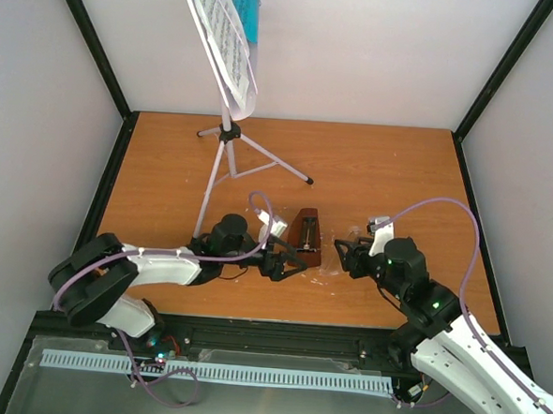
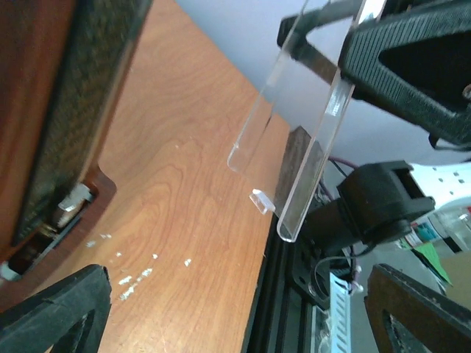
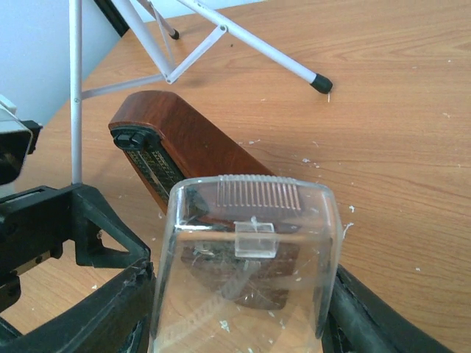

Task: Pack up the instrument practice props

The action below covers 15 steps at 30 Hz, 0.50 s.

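The brown metronome (image 1: pixel 305 237) stands upright on the wooden table, also seen in the right wrist view (image 3: pixel 188 143) and the left wrist view (image 2: pixel 44 110). Its clear cover (image 3: pixel 246 272) is off it, and my right gripper (image 3: pixel 239 309) is shut on the cover's sides, just right of the metronome (image 1: pixel 341 253). My left gripper (image 1: pixel 287 262) stands open at the metronome's near side, with nothing between its fingertips (image 2: pixel 235 316). The cover (image 2: pixel 309 147) hangs in front of it. At the back the music stand (image 1: pixel 225 157) stands upright, carrying the white sheet music (image 1: pixel 226 40) and the teal booklet (image 1: pixel 246 8).
The stand's tripod legs (image 3: pixel 243 44) spread just beyond the metronome. White crumbs (image 2: pixel 132 276) dot the wood. The table's near edge meets a black rail (image 2: pixel 276 294), with a white slotted strip (image 1: pixel 219 372) in front of it. Grey walls enclose three sides.
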### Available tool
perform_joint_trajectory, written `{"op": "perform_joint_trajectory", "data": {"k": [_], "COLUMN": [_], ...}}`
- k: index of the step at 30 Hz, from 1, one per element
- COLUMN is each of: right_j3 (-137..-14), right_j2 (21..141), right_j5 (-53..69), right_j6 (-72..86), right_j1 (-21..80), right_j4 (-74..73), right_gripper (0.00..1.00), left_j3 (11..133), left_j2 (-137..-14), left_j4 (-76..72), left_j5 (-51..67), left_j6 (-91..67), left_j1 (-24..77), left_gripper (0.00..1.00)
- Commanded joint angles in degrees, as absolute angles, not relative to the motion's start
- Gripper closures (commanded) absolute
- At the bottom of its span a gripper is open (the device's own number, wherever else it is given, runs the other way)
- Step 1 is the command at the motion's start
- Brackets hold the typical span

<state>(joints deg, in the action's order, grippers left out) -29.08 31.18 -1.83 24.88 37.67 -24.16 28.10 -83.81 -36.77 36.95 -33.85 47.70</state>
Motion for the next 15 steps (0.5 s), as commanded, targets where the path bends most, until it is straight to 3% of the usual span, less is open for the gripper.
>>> {"op": "perform_joint_trajectory", "data": {"k": [1,15], "right_j3": [-27.9,-26.9], "right_j2": [30.0,28.1], "right_j5": [-2.6,-4.3], "right_j6": [26.1,24.1], "right_j1": [38.1,38.1], "right_j4": [-21.3,-20.8], "right_gripper": [0.44,0.44], "left_j3": [27.9,35.4], "left_j2": [-81.3,-94.3], "left_j4": [-30.1,-35.1], "left_j5": [29.7,32.9], "left_j6": [-32.0,-32.4], "left_j1": [48.1,48.5], "left_gripper": [0.05,0.05]}}
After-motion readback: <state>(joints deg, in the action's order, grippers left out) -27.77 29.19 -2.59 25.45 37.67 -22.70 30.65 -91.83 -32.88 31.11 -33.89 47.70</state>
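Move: The metronome stands upright beside the open left hand, its middle about 6 cm ahead, 3 cm to the right and 4 cm lower. The clear cover, in the right hand's fingers, is some 10 cm to the left hand's right, 2 cm ahead and 3 cm up; the music stand's nearest foot is roughly 19 cm straight beyond the metronome. From the right hand the metronome lies about 8 cm ahead, 11 cm left and 9 cm lower. With its fingers still wide open, the left hand comes against the metronome's left side low down and nudges it, after a small forward start sinking about 5 cm while easing 2 cm forward. Its wrist rolls and turns a little, under 10 degrees. The right hand stays in place, keeping its grip on the clear cover. ##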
